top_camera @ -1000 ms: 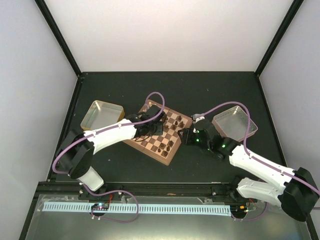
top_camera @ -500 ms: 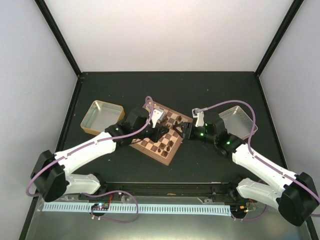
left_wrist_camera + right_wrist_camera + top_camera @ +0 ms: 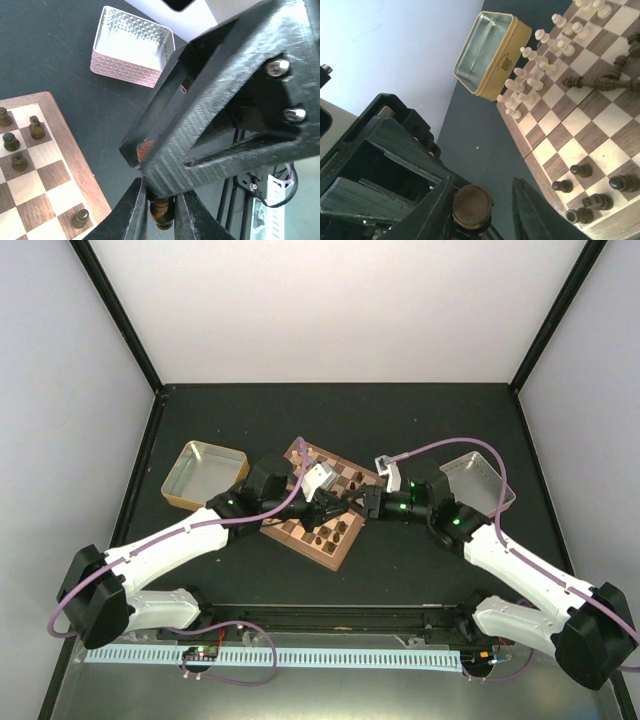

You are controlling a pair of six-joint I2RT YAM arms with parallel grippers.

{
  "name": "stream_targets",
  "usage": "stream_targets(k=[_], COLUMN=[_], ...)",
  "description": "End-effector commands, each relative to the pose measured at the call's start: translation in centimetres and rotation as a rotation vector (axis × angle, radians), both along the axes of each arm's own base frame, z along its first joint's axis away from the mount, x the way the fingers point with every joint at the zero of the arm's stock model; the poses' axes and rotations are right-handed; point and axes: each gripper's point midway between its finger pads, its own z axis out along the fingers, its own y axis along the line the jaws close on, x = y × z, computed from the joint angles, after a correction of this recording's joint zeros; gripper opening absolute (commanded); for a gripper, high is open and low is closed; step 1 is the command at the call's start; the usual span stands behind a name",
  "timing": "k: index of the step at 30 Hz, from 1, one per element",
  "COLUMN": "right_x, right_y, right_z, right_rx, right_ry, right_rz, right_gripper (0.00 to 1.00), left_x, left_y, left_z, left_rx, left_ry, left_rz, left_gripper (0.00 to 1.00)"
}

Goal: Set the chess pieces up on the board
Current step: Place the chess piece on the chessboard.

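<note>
Both grippers meet in the air over the right edge of the board (image 3: 335, 558). My left gripper (image 3: 161, 205) is shut on a dark brown chess piece (image 3: 162, 217). From the right wrist that piece's round base (image 3: 472, 206) lies between the fingers of my right gripper (image 3: 482, 192). It rests against the left finger and a gap remains at the right finger, so the jaws stand open. Cream chess pieces (image 3: 540, 65) line the board's far side. Dark ones (image 3: 580, 170) stand nearer, and some lie toppled (image 3: 600, 80).
A gold tin (image 3: 203, 473) sits left of the board, also in the right wrist view as the tin (image 3: 487, 52). A shallow metal tray (image 3: 475, 480) lies to the right, a patterned tray (image 3: 132, 47) in the left wrist view. The dark tabletop (image 3: 400, 420) surrounds them.
My left gripper came off the board's middle and moved right with the dark piece. My right gripper moved left to meet it and its jaws narrowed around the piece's base.
</note>
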Motion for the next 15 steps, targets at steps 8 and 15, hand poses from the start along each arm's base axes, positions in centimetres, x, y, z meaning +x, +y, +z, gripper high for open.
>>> stream_targets(k=[8,15], right_x=[-0.1,0.0], right_y=[0.3,-1.0], right_z=[3.6,9.9], right_rx=[0.227,0.494], right_ry=[0.044,-0.064], right_rz=[-0.041,-0.106], right_gripper=[0.12,0.12], left_x=[-0.6,0.3], left_y=[-0.4,0.4], left_z=[3.8,8.3], left_rx=[-0.156,-0.397], left_ry=[-0.011,0.282], left_rz=[-0.012,0.176], left_gripper=[0.31,0.69])
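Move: The dark chess piece is between my facing fingertips: my left hand still holds it, its middle about 1 cm to that hand's right, and it lies about 1 cm to my right hand's left. From either hand, the chessboard's middle is straight below by about 20 cm and some 6 cm left. The far dark pieces stand about 5 cm ahead and 2 cm right, the near dark pieces about 7 cm back and 3 cm left, both some 18 cm below. I close my right fingers on the base end of the dark piece while my left hand holds it almost still, and only then open the left fingers wide to let go. My right hand lifts the piece about 3 cm, its fingertips tipping up some 15 degrees; my left hand, now empty, rises about 4 cm, fingertips also tilting up. ##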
